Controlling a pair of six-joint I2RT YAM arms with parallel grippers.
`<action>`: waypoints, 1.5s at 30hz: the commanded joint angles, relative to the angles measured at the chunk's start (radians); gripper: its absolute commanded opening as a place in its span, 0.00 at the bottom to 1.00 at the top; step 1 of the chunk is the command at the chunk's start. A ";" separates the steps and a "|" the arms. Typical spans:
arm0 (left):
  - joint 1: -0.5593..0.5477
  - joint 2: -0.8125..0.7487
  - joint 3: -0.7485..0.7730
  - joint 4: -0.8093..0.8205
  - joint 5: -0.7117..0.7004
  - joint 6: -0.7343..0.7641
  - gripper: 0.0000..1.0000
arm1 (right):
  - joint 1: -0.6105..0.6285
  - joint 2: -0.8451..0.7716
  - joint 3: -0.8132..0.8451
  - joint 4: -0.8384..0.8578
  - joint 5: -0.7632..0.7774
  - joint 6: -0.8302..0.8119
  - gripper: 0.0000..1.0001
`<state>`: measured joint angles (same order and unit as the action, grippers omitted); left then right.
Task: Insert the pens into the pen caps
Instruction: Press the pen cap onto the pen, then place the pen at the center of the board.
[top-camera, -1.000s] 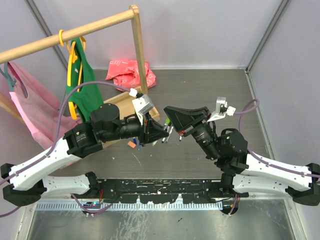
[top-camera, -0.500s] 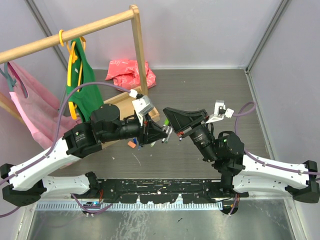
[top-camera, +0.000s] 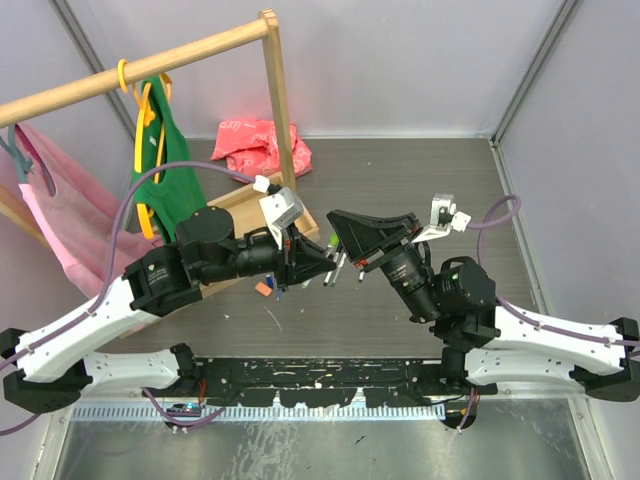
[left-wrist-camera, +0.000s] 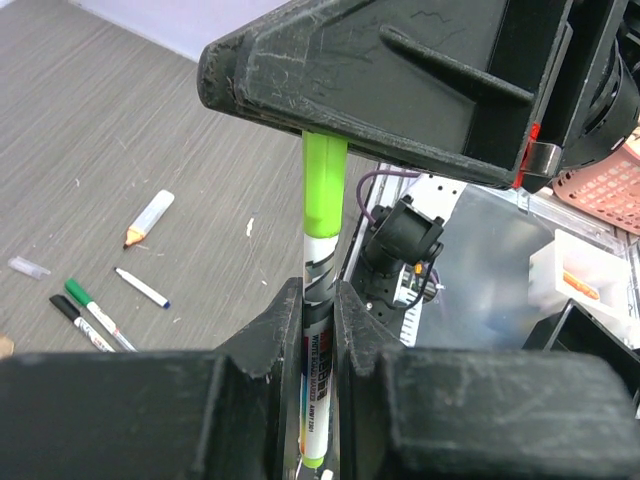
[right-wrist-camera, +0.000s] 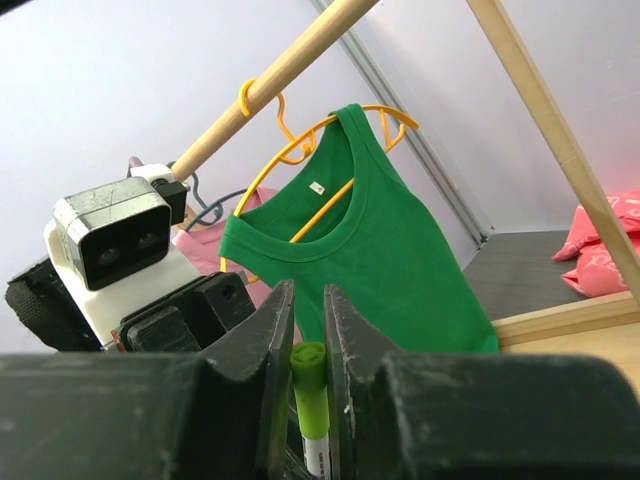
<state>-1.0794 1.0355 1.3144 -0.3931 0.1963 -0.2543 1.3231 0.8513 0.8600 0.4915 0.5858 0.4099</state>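
Observation:
My left gripper (left-wrist-camera: 318, 300) is shut on a white pen (left-wrist-camera: 316, 345) with a lime-green end. The pen's far end sits in a lime-green pen cap (left-wrist-camera: 323, 185). My right gripper (right-wrist-camera: 308, 310) is shut on that pen cap (right-wrist-camera: 311, 385), with the white pen barrel (right-wrist-camera: 318, 455) showing just below it. In the top view the left gripper (top-camera: 316, 264) and the right gripper (top-camera: 340, 262) meet tip to tip above the table's middle. Loose pens lie on the table: one orange-tipped (left-wrist-camera: 150, 217), one blue-tipped (left-wrist-camera: 142, 287), one green (left-wrist-camera: 90, 308) and one black (left-wrist-camera: 75, 322).
A wooden rack (top-camera: 278, 95) stands at the back left with a green shirt (top-camera: 170, 170) on a yellow hanger and a pink cloth (top-camera: 55, 215). A red bag (top-camera: 258, 143) lies behind it. A small orange piece (top-camera: 264, 288) lies under the left gripper.
Both arms have shifted only slightly. The grippers stay tip to tip, with the pen and the cap held between them.

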 joint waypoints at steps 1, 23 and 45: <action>0.034 -0.017 0.103 0.396 -0.128 -0.009 0.00 | 0.063 0.047 0.020 -0.324 -0.091 -0.074 0.00; 0.034 -0.042 0.036 0.347 -0.050 -0.020 0.00 | 0.062 -0.050 0.189 -0.286 -0.166 -0.317 0.41; 0.035 -0.061 -0.020 0.367 -0.056 -0.044 0.00 | 0.064 -0.087 0.137 -0.309 -0.174 -0.290 0.48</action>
<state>-1.0470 0.9852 1.2865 -0.1009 0.1417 -0.2852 1.3800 0.7444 0.9825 0.1680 0.4343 0.1120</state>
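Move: The left hand already holds the pen upright, with the lime pen cap on its end, about 5 cm above and 3 cm ahead of that hand. The right fingers still pinch the cap, its middle some 1 cm below their hand point. On the table roughly 35 cm below the left hand, the black marker lies about 15 cm ahead and 1 cm right, the green marker 17 cm ahead and 4 cm right. Both hands rise about 3 cm, then the right lets go and backs off, the left climbing 5 more. ##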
